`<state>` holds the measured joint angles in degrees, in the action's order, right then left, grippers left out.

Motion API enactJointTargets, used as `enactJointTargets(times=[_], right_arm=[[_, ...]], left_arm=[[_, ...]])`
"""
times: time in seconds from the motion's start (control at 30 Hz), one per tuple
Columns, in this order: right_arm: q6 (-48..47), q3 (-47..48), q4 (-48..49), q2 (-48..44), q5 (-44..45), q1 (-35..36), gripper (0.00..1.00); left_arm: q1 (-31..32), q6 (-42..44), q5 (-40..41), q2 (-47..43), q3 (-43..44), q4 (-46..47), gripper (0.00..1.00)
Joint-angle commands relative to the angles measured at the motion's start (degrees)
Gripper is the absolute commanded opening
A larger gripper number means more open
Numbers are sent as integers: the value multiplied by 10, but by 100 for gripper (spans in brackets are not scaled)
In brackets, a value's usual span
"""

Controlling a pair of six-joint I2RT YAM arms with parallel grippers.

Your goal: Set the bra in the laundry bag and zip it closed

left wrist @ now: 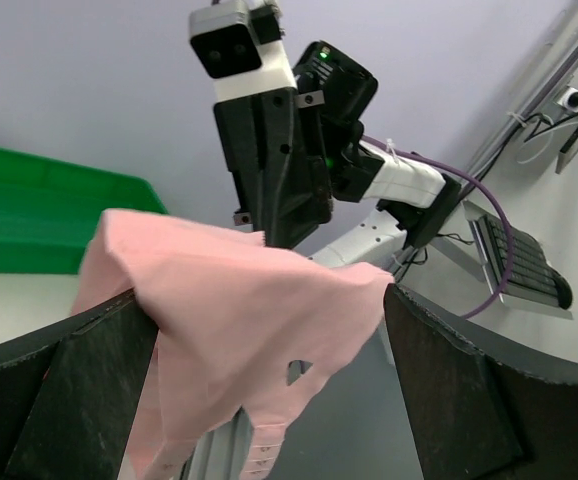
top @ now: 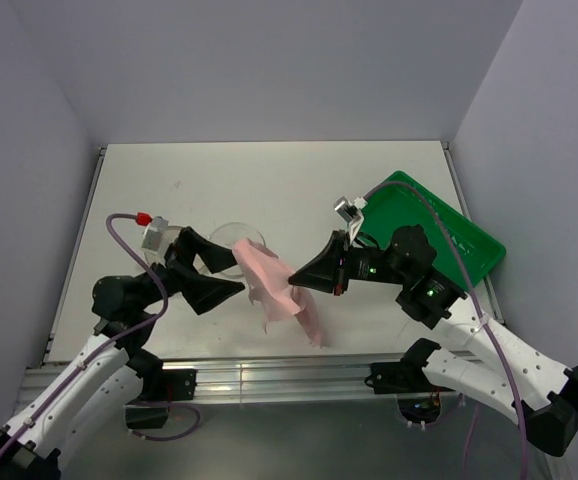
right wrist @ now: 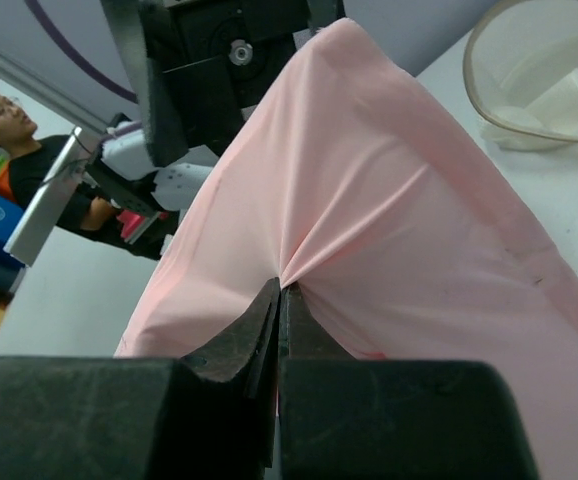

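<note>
The pale pink bra (top: 281,290) hangs in the air between my two grippers, its lower end reaching toward the table's front edge. My right gripper (top: 302,279) is shut on a pinch of its fabric (right wrist: 281,283). My left gripper (top: 239,277) is open, with the bra (left wrist: 239,310) spread between its fingers (left wrist: 64,395), resting on one tip and touching the other. The round mesh laundry bag (top: 231,238) lies on the table behind the bra, partly hidden by my left gripper. It also shows in the right wrist view (right wrist: 544,75), lying open with a pale rim.
A green rectangular tray (top: 444,225) sits at the right, behind my right arm. The metal rail of the table's front edge (top: 269,375) runs below the hanging bra. Walls close in the back and both sides.
</note>
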<state>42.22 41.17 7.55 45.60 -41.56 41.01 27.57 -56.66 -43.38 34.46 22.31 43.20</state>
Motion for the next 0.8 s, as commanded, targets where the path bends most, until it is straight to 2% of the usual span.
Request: enactJointTargets(times=[0.0, 0.3, 0.37, 0.43, 0.5, 0.53, 0.57, 0.67, 0.7, 0.77], right_arm=[[-42, 22, -17, 10, 7, 5, 0], [-100, 45, -71, 22, 5, 18, 0], [-111, 51, -88, 24, 10, 21, 0], [-119, 55, -98, 26, 15, 21, 0], [-124, 60, -109, 28, 19, 21, 0], [-129, 63, -112, 30, 24, 22, 0], [-131, 68, -115, 30, 31, 22, 0], [-160, 91, -149, 34, 54, 22, 0], [-169, 98, -174, 34, 78, 22, 14], [-207, 127, -225, 26, 112, 24, 35]], left_arm=[[25, 8, 9, 12, 22, 23, 99], [52, 39, 24, 58, 48, -14, 98], [56, 42, 24, 66, 56, -16, 82], [59, 44, 25, 76, 64, -16, 50], [64, 45, 29, 76, 72, -19, 11], [65, 48, 33, 75, 74, -25, 3], [66, 50, 37, 72, 77, -30, 0], [68, 57, 66, 55, 87, -66, 0], [68, 57, 78, 42, 94, -79, 0], [69, 53, 115, 30, 100, -112, 0]])
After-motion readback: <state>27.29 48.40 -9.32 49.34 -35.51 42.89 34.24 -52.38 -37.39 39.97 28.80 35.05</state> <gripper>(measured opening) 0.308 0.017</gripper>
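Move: Between the two grippers hangs the bra, pinched in the right hand. Its free upper edge lies about 4 cm to the right of the left hand's open fingers, 1 cm ahead and roughly level in height. From the right hand that edge is some 5 cm to the left and 1 cm ahead. The laundry bag lies on the table about 19 cm ahead of the left hand, 10 cm to its left and 30 cm down. Reaching about 2.5 cm to the right and sinking slightly, the left hand takes the bra's upper edge between its open fingers, shuts fully on it, then starts to lift. The right hand, holding the bra, lowers it about 3 cm while its fingertips dip some 10 degrees, then eases slightly forward and begins to open. ##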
